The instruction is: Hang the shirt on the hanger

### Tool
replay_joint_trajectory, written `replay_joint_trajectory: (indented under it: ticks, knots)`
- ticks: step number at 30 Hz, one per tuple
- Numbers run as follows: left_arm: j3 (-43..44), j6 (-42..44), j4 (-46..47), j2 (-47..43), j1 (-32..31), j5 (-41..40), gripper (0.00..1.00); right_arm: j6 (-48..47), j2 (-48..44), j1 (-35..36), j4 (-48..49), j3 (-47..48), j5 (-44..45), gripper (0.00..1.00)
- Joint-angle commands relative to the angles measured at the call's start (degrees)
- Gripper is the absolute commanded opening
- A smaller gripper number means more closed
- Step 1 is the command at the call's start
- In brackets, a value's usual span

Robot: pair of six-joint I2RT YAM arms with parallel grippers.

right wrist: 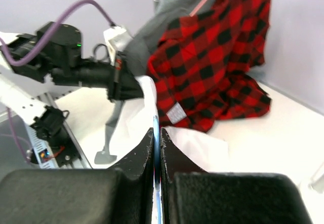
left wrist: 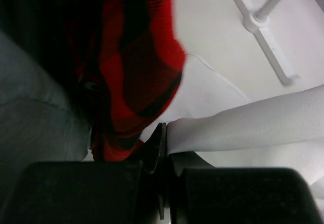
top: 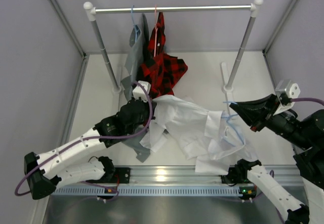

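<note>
The white shirt (top: 187, 127) is held up crumpled above the middle of the table floor. My left gripper (top: 152, 101) is at its far left end, shut on a fold of the white fabric (left wrist: 174, 133), right beside the hanging plaid shirt. A band of the shirt (left wrist: 253, 120) stretches off to the right from that grip. My right gripper (top: 237, 108) is over the shirt's right end, shut on the thin light blue hanger (top: 234, 128). The hanger's wire (right wrist: 156, 133) runs straight between the closed jaws. The rest of the hanger hangs from my right gripper, partly inside the shirt (right wrist: 132, 122).
A red-and-black plaid shirt (top: 161, 67) and a grey shirt (top: 135, 51) hang from the rack bar (top: 202, 8) at the back left. The rack's posts (top: 238, 57) and feet (left wrist: 268, 36) stand on the floor. Grey walls enclose both sides.
</note>
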Motion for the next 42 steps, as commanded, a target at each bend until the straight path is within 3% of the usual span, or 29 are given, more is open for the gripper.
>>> replay_joint_trajectory:
  ticks: [1,10,17,22,25,27,28,29,31,32,35,37,39,40,42]
  knots:
    - [-3.18,-8.51,0.31,-2.81,0.23,-11.74,0.0,-2.16,-2.41,0.71,-3.29,2.23,7.76,0.0]
    - [-4.43,-17.92,-3.91,-0.71,1.72,-15.0,0.0,-2.68,-7.53,0.71,-5.85,-1.64,14.89,0.0]
    - [-3.29,-18.63,-4.0,0.09,1.81,-12.01,0.0,-2.42,-5.42,0.89,-5.76,-0.07,14.89,0.0]
    - [-3.02,-19.6,-8.38,-2.81,1.98,-15.96,0.0,-1.46,-5.59,1.15,-6.02,1.69,20.33,0.0]
    - [-2.76,-18.63,-8.66,-4.57,2.25,-14.3,0.01,-0.84,-5.42,1.68,-5.85,2.31,19.47,0.0]
    - [-1.97,-17.05,-8.57,-4.57,2.25,-11.41,0.14,-0.4,-4.11,1.77,-5.84,3.18,17.1,0.0]
    - [-1.45,-16.09,-8.74,-4.57,2.25,-10.7,0.47,-0.57,-3.58,1.77,-5.76,4.41,16.39,0.0]
    - [0.39,-15.56,-10.14,-4.74,2.25,-9.65,0.65,-0.75,-3.05,1.77,-5.76,5.2,15.86,0.0]
    - [2.94,-13.46,-12.16,-6.32,2.25,-8.24,0.79,-1.62,-1.73,1.77,-6.19,8.18,15.77,0.0]
    - [5.48,-12.4,-13.3,-7.46,2.25,-7.1,0.79,-1.89,-1.29,1.77,-6.55,9.24,15.51,0.0]
    - [10.66,-6.34,-13.05,-12.82,2.16,1.76,0.78,-2.95,0.64,1.94,-8.48,13.11,14.28,0.0]
    - [14.8,0.57,-11.82,-12.31,2.16,14.84,0.77,-3.65,1.96,1.86,-9.53,14.17,12.79,0.0]
    - [23.9,5.96,-13.3,-8.28,2.16,28.78,0.77,-4.17,2.66,1.86,-10.5,13.74,10.15,0.0]
    - [27.01,10.59,-14.01,-2.78,2.16,42.08,0.77,-4.7,2.67,1.86,-10.76,13.21,9.1,0.0]
    - [36.03,15.36,-16.11,2.96,2.16,51.75,0.77,-5.14,2.32,1.95,-11.2,12.07,6.55,0.0]
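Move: The left hand already pinches an edge of the white shirt. The hanger's body lies about 13 cm back, 23 cm to its right and 10 cm higher; the shirt's middle is roughly 8 cm back, 14 cm right and 8 cm below, the red plaid shirt's middle some 12 cm ahead. The right hand holds the hanger by the hook, its body about 10 cm straight below; from that hand, the white shirt's middle is 5 cm ahead, 9 cm left and 28 cm down. Keeping its pinch on the shirt's edge, the left hand pulls about 5 cm left and some 3 cm down, while the right, still gripping the hook, draws the hanger about 4 cm right and slightly down, turning some 15 degrees clockwise. Then the left fingers open wide, let go, and the hand swings some 20 cm up and back, turning clockwise; the right lifts about 6 cm. ##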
